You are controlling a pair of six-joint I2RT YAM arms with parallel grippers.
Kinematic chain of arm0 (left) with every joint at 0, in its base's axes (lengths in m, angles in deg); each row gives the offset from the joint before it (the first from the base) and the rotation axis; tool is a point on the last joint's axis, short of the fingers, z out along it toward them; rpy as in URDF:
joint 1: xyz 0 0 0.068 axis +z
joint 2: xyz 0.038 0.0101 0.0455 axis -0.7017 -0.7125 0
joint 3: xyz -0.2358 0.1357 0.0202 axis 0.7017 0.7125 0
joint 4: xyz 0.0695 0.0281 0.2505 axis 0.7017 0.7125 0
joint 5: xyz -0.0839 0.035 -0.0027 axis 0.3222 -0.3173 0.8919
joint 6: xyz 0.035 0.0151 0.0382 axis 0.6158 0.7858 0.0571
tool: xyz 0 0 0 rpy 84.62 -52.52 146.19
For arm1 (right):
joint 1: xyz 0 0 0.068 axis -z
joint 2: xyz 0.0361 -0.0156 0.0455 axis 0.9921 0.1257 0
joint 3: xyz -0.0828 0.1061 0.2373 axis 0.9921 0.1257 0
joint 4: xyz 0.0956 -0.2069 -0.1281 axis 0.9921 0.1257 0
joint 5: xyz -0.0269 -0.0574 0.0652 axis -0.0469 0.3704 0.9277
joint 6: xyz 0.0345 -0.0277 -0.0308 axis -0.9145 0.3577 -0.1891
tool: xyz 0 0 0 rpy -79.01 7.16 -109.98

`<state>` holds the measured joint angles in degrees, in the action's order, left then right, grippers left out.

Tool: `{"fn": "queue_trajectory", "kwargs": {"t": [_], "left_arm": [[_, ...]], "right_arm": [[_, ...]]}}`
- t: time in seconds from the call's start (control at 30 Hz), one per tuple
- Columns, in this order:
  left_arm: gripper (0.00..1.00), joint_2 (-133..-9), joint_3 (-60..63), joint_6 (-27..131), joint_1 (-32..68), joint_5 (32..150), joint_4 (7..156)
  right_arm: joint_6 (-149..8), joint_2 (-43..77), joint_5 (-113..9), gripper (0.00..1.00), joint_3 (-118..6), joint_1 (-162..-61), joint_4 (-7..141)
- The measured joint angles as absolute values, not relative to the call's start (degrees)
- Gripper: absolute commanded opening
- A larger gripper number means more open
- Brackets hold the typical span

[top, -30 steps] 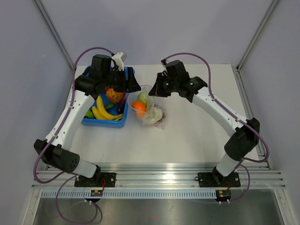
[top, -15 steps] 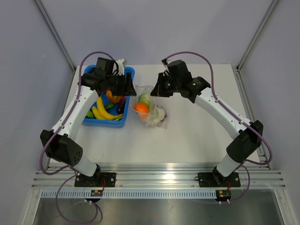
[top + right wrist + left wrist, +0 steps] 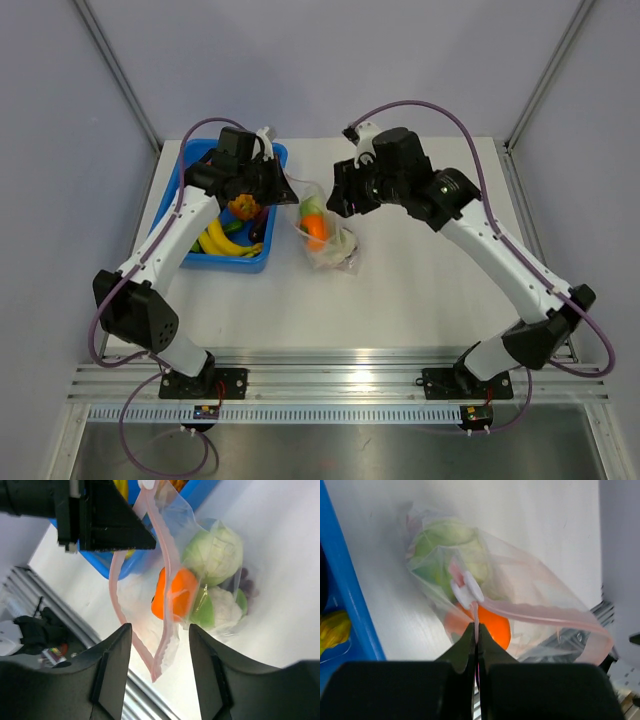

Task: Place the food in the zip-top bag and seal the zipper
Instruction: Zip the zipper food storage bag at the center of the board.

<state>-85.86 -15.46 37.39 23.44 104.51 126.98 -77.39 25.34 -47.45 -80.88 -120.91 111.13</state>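
The zip-top bag [image 3: 325,238] lies right of the tray, its mouth lifted. It holds an orange [image 3: 175,592], a pale green cabbage [image 3: 215,552], a green apple [image 3: 202,612] and purple grapes [image 3: 247,585]. My left gripper [image 3: 476,640] is shut on the pink zipper strip [image 3: 540,612] just below its white slider [image 3: 466,590]. My right gripper [image 3: 160,632] is open; the far end of the zipper loop hangs between its jaws without touching them. In the top view the left gripper [image 3: 285,190] and the right gripper [image 3: 340,200] flank the bag's top.
The blue tray [image 3: 225,265] sits left of the bag with yellow bananas [image 3: 225,240] and other toy food in it. Its blue wall [image 3: 347,590] is close beside the left gripper. The table's near rail runs along the bottom.
The left gripper has moved right toward the bag, and the bag mouth is pulled up and narrower. The right arm has lifted and its elbow has swung out to the right.
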Motion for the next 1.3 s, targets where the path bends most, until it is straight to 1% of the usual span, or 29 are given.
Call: {"fn": "queue_trajectory", "kwargs": {"t": [0.1, 0.2, 0.33, 0.43, 0.53, 0.73, 0.8, 0.83, 0.87, 0.9, 0.93, 0.97, 1.0, 1.03, 1.07, 1.1, 1.13, 1.17, 1.3], "left_arm": [[0.00, -84.1, -14.6, 33.0, 23.3, 103.4, 125.4], [0.00, -82.7, -14.6, 30.5, 23.1, 101.9, 124.7], [0.00, -82.1, -14.6, 29.0, 22.8, 101.3, 124.2], [0.00, -82.1, -14.6, 28.4, 22.8, 101.2, 124.2], [0.00, -82.1, -14.6, 28.1, 22.8, 101.2, 124.1], [0.00, -82.1, -14.6, 28.0, 22.7, 101.2, 123.9], [0.00, -82.1, -14.4, 27.9, 22.7, 101.3, 123.6], [0.00, -82.1, -14.2, 27.8, 22.6, 101.3, 123.3], [0.00, -82.1, -14.1, 27.7, 22.6, 101.3, 123.2], [0.00, -82.1, -14.1, 27.6, 22.5, 101.3, 123.0], [0.05, -82.1, -14.1, 27.6, 22.5, 101.3, 123.0], [0.14, -82.1, -14.1, 27.6, 22.5, 101.2, 123.0], [0.24, -82.1, -14.1, 27.8, 22.4, 100.9, 122.9], [0.40, -82.1, -14.1, 28.2, 22.4, 100.6, 122.9], [0.65, -82.0, -14.0, 28.6, 22.4, 100.4, 122.7], [0.72, -81.6, -13.6, 28.8, 22.3, 100.3, 121.9], [0.76, -81.1, -12.8, 29.3, 22.3, 100.2, 121.2], [0.76, -80.4, -12.1, 29.7, 22.3, 100.1, 120.7], [0.73, -76.7, -9.1, 35.4, 22.3, 97.6, 119.7]], "right_arm": [[-72.6, 18.3, -55.9, 0.58, -76.3, -126.5, 110.8], [-69.2, 11.0, -60.3, 0.58, -68.8, -132.4, 110.0], [-66.8, 5.4, -63.7, 0.58, -58.6, -134.3, 106.6], [-65.2, 3.7, -64.6, 0.59, -51.3, -135.9, 102.1], [-63.7, 3.4, -65.6, 0.59, -47.1, -136.5, 99.1], [-62.7, 7.2, -71.0, 0.55, -47.9, -136.6, 94.2], [-62.5, 8.8, -72.0, 0.43, -48.0, -136.6, 92.0], [-62.4, 9.5, -72.1, 0.34, -48.0, -136.6, 90.9], [-62.3, 10.0, -72.2, 0.19, -48.0, -136.6, 89.9], [-62.1, 10.4, -72.3, 0.10, -48.0, -136.6, 89.0], [-62.1, 10.7, -72.5, 0.05, -48.0, -136.6, 88.3], [-62.2, 10.9, -72.6, 0.01, -48.1, -136.6, 87.9], [-62.2, 11.0, -72.5, 0.00, -48.1, -136.3, 87.7], [-62.3, 11.1, -72.1, 0.00, -48.1, -135.6, 87.5], [-62.3, 11.0, -70.8, 0.00, -48.1, -134.5, 87.5], [-62.4, 11.0, -69.6, 0.00, -48.1, -132.9, 87.4], [-62.3, 10.9, -68.2, 0.00, -48.1, -130.8, 87.4], [-62.3, 10.7, -66.4, 0.00, -48.1, -128.7, 87.4], [-60.7, 8.3, -59.5, 0.00, -47.4, -121.3, 87.8]]}}
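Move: My left hand keeps the left end of the bag's mouth pinched, with the white zip slider barely a centimetre or two beyond its fingertips. The mouth's free right corner is about 4 cm back from my open right hand and 7 cm below, and about 9 cm right of my left hand, 4 cm back and 3 cm lower. From the right hand, the orange pepper sits about 5 cm back, 5 cm left and 15 cm down; the cabbage about 6 cm left, level fore and aft, 16 cm down. I swing my open right hand back some 8 cm and down about 7, then forward again, and pinch the bag's right mouth corner; holding it, I draw it about 5 cm right and 4 cm forward. My left hand rises about 3 cm and holds the other end, then opens wide late on and starts easing left, tipping up. ##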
